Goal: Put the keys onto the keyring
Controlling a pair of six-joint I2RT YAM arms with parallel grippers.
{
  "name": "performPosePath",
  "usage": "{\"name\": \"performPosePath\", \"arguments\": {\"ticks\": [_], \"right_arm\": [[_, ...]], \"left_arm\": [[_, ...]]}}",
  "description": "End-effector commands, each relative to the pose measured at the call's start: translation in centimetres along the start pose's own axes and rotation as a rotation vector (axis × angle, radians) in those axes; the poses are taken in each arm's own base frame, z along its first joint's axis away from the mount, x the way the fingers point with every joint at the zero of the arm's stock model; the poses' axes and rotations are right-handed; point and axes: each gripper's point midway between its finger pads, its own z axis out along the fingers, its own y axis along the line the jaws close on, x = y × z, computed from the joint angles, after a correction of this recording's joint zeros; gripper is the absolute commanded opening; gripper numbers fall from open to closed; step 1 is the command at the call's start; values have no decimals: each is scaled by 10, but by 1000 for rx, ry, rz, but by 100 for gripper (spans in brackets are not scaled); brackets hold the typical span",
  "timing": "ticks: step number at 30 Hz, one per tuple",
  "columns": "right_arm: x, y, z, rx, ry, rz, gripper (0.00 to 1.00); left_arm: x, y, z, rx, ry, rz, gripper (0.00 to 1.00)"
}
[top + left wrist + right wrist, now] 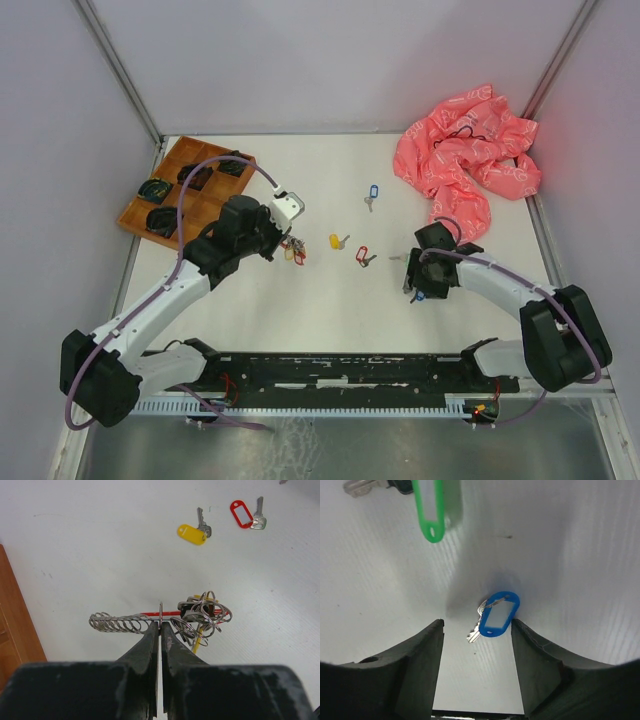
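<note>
My left gripper (pixel 161 626) is shut on one thin ring of the keyring (pixel 200 615), a silvery bunch of rings and a coil with a red and black piece. The top view shows that gripper (pixel 285 243) left of centre, over the keyring (pixel 294 252). The right gripper (pixel 477 625) hangs open, low over the table, with a blue-tagged key (pixel 497 616) lying between its fingertips, close to the right finger. A green-tagged key (pixel 436 510) lies beyond it. On the table between the arms lie a yellow-tagged key (pixel 192 534) and a red-tagged key (pixel 242 514). Another blue-tagged key (pixel 373 192) lies farther back.
A crumpled pink bag (pixel 465 160) fills the back right corner. A wooden tray (pixel 185 185) with dark coiled items sits at the back left, its edge close to the left arm. White walls enclose the table on three sides.
</note>
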Motion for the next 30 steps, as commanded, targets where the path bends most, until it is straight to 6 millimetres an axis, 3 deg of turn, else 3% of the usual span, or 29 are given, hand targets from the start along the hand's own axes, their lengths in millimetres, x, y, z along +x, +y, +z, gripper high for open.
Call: {"name": "performPosePath", "arguments": {"ticks": [1,10,14,22,26,30], "right_arm": [[-7,29,5,-113,-13,1,64],[-25,85,14,-218,-40,-44,61],[-27,110,9,-255,-30,-134,62],[-33,85,-14,-147,-31,-361,64],[-15,74,-4,-129,33,-380,66],[-3,76,6,-159,80,-382,68]], "left_arm": [[-26,10,-2,-35,-79,-25,3],[-25,10,-1,-37,-76,-25,3],[-25,11,-1,-43,-73,-24,3],[-24,11,-2,-43,-71,-20,3],[-25,11,-3,-41,-76,-20,3],[-26,11,-4,-42,-79,-19,3]]}}
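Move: The blue-tagged key lies almost under the right hand, between its open fingers: level with it, about 1 cm to its right and 1 cm below. The green-tagged key is some 8 cm ahead of that hand and 3 cm to its left, the red-tagged key about 8 cm ahead and 10 cm to its left. From the left hand the blue-tagged key lies roughly 28 cm to the right, 8 cm back and 17 cm below. The blue-tagged key, already against the open right hand's right-side finger, is pushed along the table by that finger as the hand sweeps about 9 cm left and 4 cm forward. The hand then eases back a couple of centimetres to the right and slightly back, having turned some 20 degrees counter-clockwise in all; its fingers stay open and end clear of the tag. ##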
